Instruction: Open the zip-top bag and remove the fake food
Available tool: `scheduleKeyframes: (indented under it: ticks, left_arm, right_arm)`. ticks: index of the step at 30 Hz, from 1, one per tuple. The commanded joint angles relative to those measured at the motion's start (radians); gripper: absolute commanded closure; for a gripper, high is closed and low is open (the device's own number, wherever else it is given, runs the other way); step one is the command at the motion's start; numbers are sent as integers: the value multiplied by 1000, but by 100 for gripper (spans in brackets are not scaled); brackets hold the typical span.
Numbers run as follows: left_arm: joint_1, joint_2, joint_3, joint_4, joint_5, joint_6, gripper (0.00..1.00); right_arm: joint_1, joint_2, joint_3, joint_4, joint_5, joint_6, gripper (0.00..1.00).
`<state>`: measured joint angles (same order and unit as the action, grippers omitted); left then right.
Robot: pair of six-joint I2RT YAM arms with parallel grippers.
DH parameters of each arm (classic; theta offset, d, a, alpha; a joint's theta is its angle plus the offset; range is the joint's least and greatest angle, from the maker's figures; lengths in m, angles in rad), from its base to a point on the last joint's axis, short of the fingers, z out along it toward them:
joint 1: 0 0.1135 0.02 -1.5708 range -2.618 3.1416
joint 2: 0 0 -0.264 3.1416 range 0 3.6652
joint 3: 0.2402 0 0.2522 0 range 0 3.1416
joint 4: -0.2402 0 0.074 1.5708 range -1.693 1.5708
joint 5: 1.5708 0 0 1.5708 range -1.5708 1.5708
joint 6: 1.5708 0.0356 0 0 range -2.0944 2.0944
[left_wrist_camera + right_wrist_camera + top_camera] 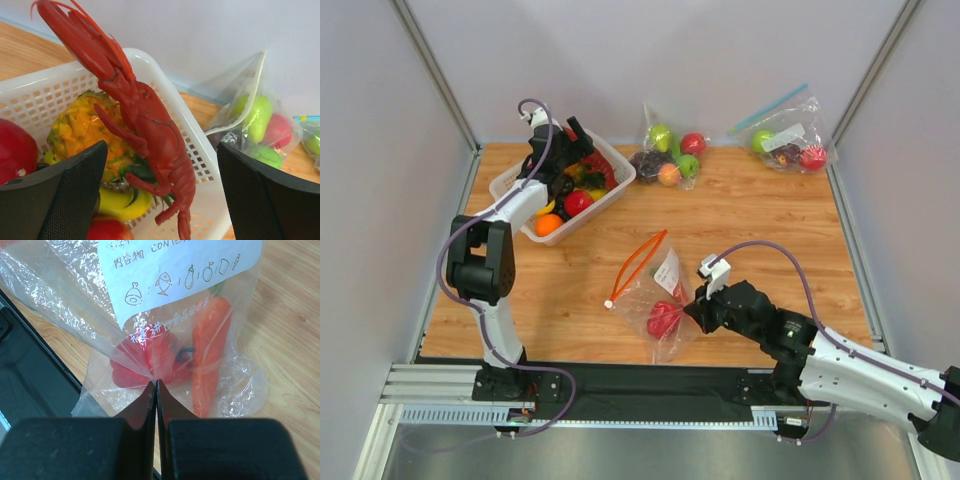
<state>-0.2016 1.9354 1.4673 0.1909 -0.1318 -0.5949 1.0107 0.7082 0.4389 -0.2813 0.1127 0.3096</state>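
The zip-top bag (655, 297) lies on the wood near the front, its orange-red zip strip (640, 258) gaping open. My right gripper (156, 383) is shut on a pinch of the bag's clear film, just below the white label (175, 275). Inside the bag lie an orange carrot (211, 347) and a glossy red pepper (145, 362). The dark-red lobster (150, 130) rests on a pineapple (80, 130) in the white basket (510, 185). My left gripper (160, 200) hangs open above it, both fingers well apart from the lobster.
The basket also holds red, orange and yellow round fruits (550, 224). A clear bag of green apples and grapes (670, 155) and a bag with a blue zip strip (785, 140) lie along the back wall. A black mat (620, 385) runs along the near edge.
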Motion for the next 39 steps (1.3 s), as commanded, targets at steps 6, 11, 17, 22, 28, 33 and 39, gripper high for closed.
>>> scheduleKeyframes:
  ticks: [6,11,17,22,28,33,39]
  left_arm:
    - [1,-263,-110,7,14,53,3]
    - [1,-375,-156,-48,0,82,1]
    - [-1,-606,-243,-132,6,127,1]
    - [-18,-765,-320,-244,194,184,8]
    - [-195,-952,-484,-309,374,250,18]
    - [-324,-994,-559,-340,420,248,35]
    - [-355,-980,-665,-338,347,214,41]
  right_arm:
    - [-6,-7,35,16,22,-32,100]
    - [-7,-3,32,30,15,-24,100]
    - [-7,-13,32,37,36,-23,100]
    - [-15,-6,40,48,59,-32,100]
    - [-26,-1,60,45,56,-50,100]
    - [-26,-32,58,31,38,-50,100]
    - [-26,-99,31,16,8,-50,100]
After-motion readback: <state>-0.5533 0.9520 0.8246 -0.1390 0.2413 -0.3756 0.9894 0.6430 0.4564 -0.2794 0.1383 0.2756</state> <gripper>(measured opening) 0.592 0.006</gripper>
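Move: The open mouth of the zip-top bag, lined with the orange zip, lies roughly 34 cm back from the left hand, 17 cm to its right and 13 cm below. Inside the bag, the red pepper sits about 11 cm farther back than the mouth and 4 cm farther right. The lobster lies some 9 cm almost directly below the left hand, with the basket's middle about 10 cm back. From the right hand, the mouth is about 9 cm ahead and 11 cm left. Back, with fingers wide and empty, the left hand rises some 16 cm away from the lobster and basket, then swings right and sinks about 11 cm towards the bag's open mouth. It travels about 32 cm back overall, turning some 45 degrees clockwise and partly narrowing its fingers on the way. The right hand keeps its pinch on the bag's side and late on raises it about 2 cm. ##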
